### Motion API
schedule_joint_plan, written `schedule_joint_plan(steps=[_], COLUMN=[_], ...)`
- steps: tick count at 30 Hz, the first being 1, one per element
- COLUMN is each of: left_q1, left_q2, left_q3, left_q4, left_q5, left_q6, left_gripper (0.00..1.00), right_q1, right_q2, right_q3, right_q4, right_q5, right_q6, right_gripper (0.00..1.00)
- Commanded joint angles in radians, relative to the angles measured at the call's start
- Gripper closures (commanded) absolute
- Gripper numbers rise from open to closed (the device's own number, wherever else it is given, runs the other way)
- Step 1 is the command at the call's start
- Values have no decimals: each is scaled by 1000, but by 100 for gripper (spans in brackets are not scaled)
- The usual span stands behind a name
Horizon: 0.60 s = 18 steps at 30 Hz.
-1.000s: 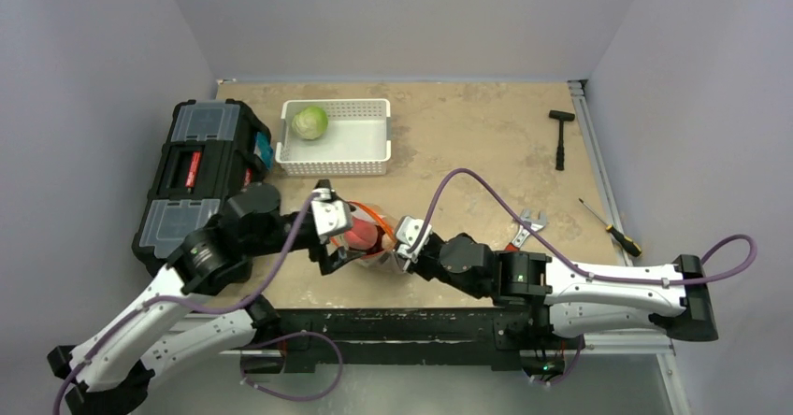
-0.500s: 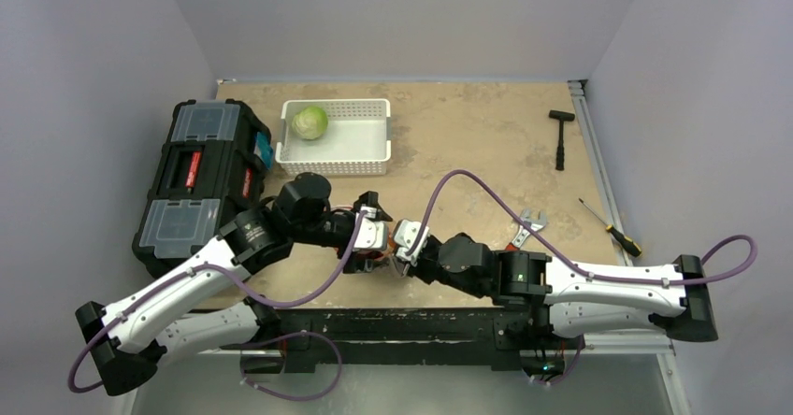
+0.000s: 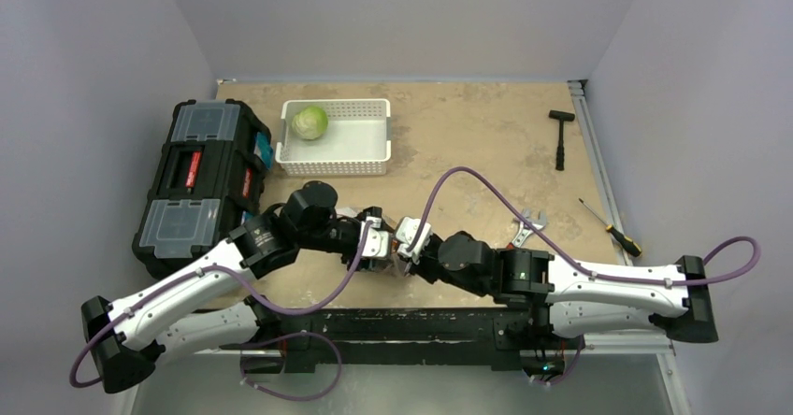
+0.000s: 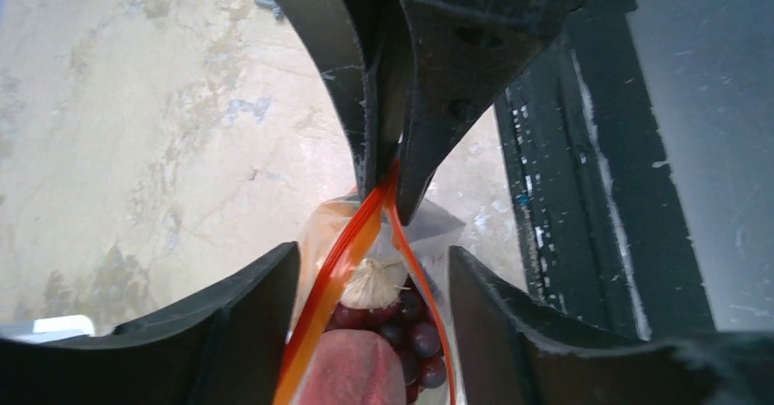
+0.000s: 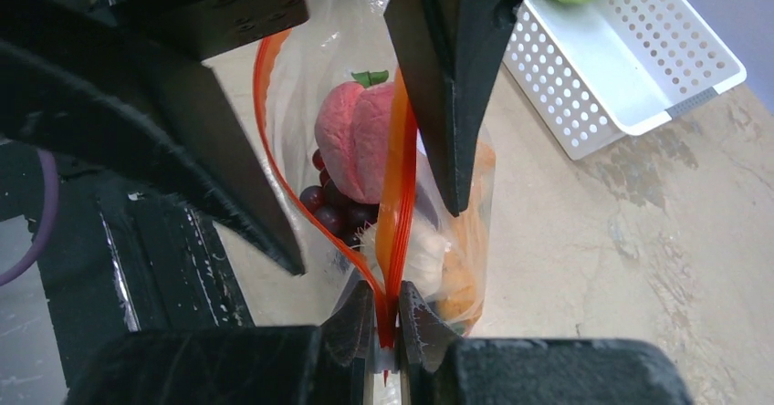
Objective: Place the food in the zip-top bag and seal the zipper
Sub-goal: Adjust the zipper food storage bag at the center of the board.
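The zip-top bag (image 5: pixel 347 49) hangs between both grippers, its mouth still parted. Inside lie a pink peach (image 5: pixel 356 136), dark grapes (image 5: pixel 333 204), a white radish (image 4: pixel 374 282) and an orange carrot (image 5: pixel 465 241). My right gripper (image 5: pixel 388 327) is shut on one end of the orange-red zipper (image 5: pixel 399 186). My left gripper (image 4: pixel 374 327) is open and straddles the bag's mouth, one finger (image 4: pixel 210 332) on each side of the two zipper strips (image 4: pixel 351 250), not touching them. In the top view both grippers (image 3: pixel 377 247) (image 3: pixel 404 251) meet near the table's front edge and hide the bag. A green cabbage (image 3: pixel 309 121) lies in the basket.
A white slotted basket (image 3: pixel 337 164) stands at the back left, beside a black toolbox (image 3: pixel 201 177). To the right lie a red-handled wrench (image 3: pixel 528 225), a hammer (image 3: pixel 561 139) and a screwdriver (image 3: pixel 612 231). The black front rail (image 4: pixel 584 195) runs just beside the bag.
My left arm swung right and turned, bringing its gripper from beside the bag to over its mouth. Its jaws have narrowed a little. The right gripper has kept its hold.
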Motion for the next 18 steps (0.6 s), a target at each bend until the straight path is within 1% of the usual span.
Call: schedule_joint_plan(steps=[1,4,6,9,10,12,14,15,16,18], left_q1=[-17,-17,-17,-17,-18,-17,-16,-16,-17,-17], left_q2=[6,4,4,14,17,23,17,14,11,7], left_q3=[4,-1,-7,-21,-18,-6,-10,-17,-22,-22], left_q4=[20,30,39,52,49,34,40,46,50,51], left_q5=[-141,-239,-252,-223,-212,-191,-191,-195,-195,-191], left_q6=[30,31,34,32,30,28,25,24,24,25], left_gripper=[49,68,75,84,89,99,100,100,100,100], right_q1=[1,0,0,-3,-3,-6,-13,-19,-27,-51], right_q2=[-26,-50,-63,-76,-81,-82,-68,-66,-71,-102], right_q3=[47,21,4,-16,-31,-54,-51,-55,-69,-125], right_q4=[61,97,124,153,176,216,209,208,220,270], right_q5=[5,38,76,90,95,110,148,164,166,107], right_q6=[6,4,4,17,20,28,47,84,96,105], right_gripper=[100,100,100,100,96,78,61,52,45,40])
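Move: The left hand has its open fingers around the bag's orange zipper, whose main band runs about 2 cm ahead of it and roughly 1 cm below. The peach in the bag hangs some 8 cm beneath this hand and 2 cm to its left; the white basket's middle is about 32 cm farther out, 12 cm left and 17 cm down. The right hand already grips the zipper's end right at its finger pads. The left fingers shut on the zipper just beside the right hand's grip and pinch its two lips together, the hand easing about 3 cm forward and then a little over 1 cm down, turning slightly counter-clockwise. The right hand keeps its pinch while it rises some 2 cm, then opens to let the zipper end go as it edges 2 cm forward, its wrist turning about 10 degrees. ##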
